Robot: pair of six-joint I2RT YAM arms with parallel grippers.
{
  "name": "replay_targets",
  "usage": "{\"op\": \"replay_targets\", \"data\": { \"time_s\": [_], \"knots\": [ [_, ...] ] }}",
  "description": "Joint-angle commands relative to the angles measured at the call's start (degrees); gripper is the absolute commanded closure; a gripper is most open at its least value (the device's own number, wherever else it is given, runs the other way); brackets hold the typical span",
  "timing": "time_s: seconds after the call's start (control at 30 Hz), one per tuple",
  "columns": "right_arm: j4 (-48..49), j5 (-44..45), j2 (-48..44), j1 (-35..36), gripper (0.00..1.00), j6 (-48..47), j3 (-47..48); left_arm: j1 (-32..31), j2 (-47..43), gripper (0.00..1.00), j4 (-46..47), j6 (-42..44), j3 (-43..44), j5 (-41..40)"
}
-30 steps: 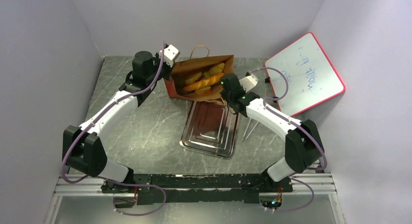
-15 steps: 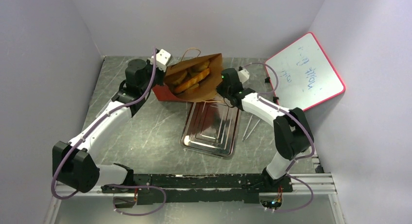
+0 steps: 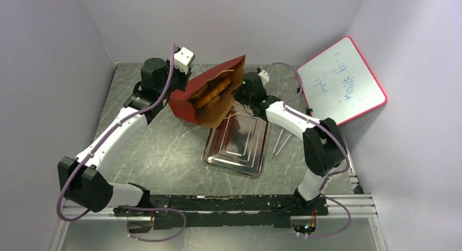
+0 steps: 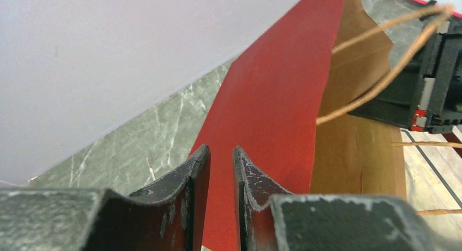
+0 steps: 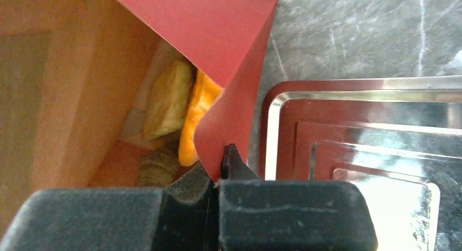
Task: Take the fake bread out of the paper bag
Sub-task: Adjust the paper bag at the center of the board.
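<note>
The rust-red paper bag (image 3: pixel 188 101) rests tilted on the table, its brown mouth turned toward the tray. Several golden pieces of fake bread (image 3: pixel 210 93) lie inside; in the right wrist view the fake bread (image 5: pixel 171 96) sits deep in the bag (image 5: pixel 218 28). My right gripper (image 3: pixel 237 91) is shut on the bag's rim, with the red wall pinched between its fingers (image 5: pixel 219 163). At the bag's left side, my left gripper (image 3: pixel 181 83) has its jaws a narrow gap apart (image 4: pixel 221 154), with the red bag wall (image 4: pixel 272 109) right behind them.
A silver metal tray (image 3: pixel 213 155) lies below the bag's mouth; its rim (image 5: pixel 271 115) shows beside the right fingers. A red-framed whiteboard (image 3: pixel 343 85) leans at the back right. Two thin rods (image 3: pixel 280 145) lie right of the tray. Grey walls enclose the table.
The bag has been turned and tilted, its mouth swinging from upward toward the tray. The right gripper has shut on its rim. The left jaws have parted slightly.
</note>
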Motion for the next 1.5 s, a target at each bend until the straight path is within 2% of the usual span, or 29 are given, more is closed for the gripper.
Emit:
{"op": "replay_targets", "data": {
  "time_s": [0.0, 0.2, 0.37, 0.47, 0.57, 0.6, 0.63, 0.67, 0.7, 1.17, 1.4, 1.47],
  "knots": [
    [0.71, -1.49, 1.22, 1.65, 1.0, -0.92, 1.81, -0.98, 0.42, 0.72, -5.42, -0.53, 2.17, 2.72],
    [0.37, -1.66, 2.18, 2.84, 1.0, -0.81, 4.85, -1.99, -2.84, 0.69, -9.71, -0.95, 3.63, 5.83],
    [-0.19, -1.49, 2.36, 3.75, 1.0, -1.07, 7.48, -2.88, -7.78, 0.63, -7.78, -1.74, 1.27, 3.26],
    [-0.63, -1.15, 2.74, 4.36, 1.0, -1.24, 8.5, -2.88, -9.27, 0.45, -5.71, -0.95, 0.19, 1.13],
    [-0.42, -0.91, 2.48, 4.61, 1.0, -1.07, 7.9, -2.88, -6.92, 0.41, -5.61, 0.91, 0.89, -2.28],
    [-0.41, -0.81, 2.33, 4.7, 1.0, -1.11, 7.53, -2.88, -5.91, 0.28, -5.93, 1.35, 1.21, -2.99],
    [-0.34, -0.71, 2.16, 4.65, 1.0, -0.99, 7.03, -2.88, -4.73, 0.1, -6.06, 1.49, 1.53, -3.91],
    [-0.18, -0.58, 2.04, 4.64, 1.0, -1.02, 6.41, -2.88, -3.6, 0.02, -6.2, 1.55, 1.78, -4.61],
    [0.2, -0.49, 1.74, 4.64, 1.0, -0.92, 5.66, -2.88, -2.52, 0.0, -6.41, 1.78, 2.0, -5.24],
    [1.96, -1.02, 0.47, 4.64, 1.0, -1.27, 1.04, -2.88, 8.71, 0.0, -6.12, 7.46, 9.34, -8.88],
    [1.92, -0.79, -0.53, 4.56, 1.0, -2.34, -0.96, -2.88, 10.86, 0.0, -6.42, 9.61, 10.93, -10.97],
    [1.88, -0.79, -0.63, 4.55, 1.0, -2.71, -1.03, -2.67, 11.69, 0.0, -8.88, 9.72, 12.58, -9.09]
  ]
}}
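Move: The tilted paper bag's middle is about 6 cm right of the left hand, 2 cm back and 18 cm below. From the right hand, already pinching the near rim, it lies some 11 cm left, level forward, and 4 cm below. The bread inside sits about 8 cm left of the right hand and 5 below; the metal tray is 17 cm back of that hand, straight in line, 15 lower. Left backs 5 cm, opens, reaches forward astride the far rim; right drags its pinched rim 4 cm left. ##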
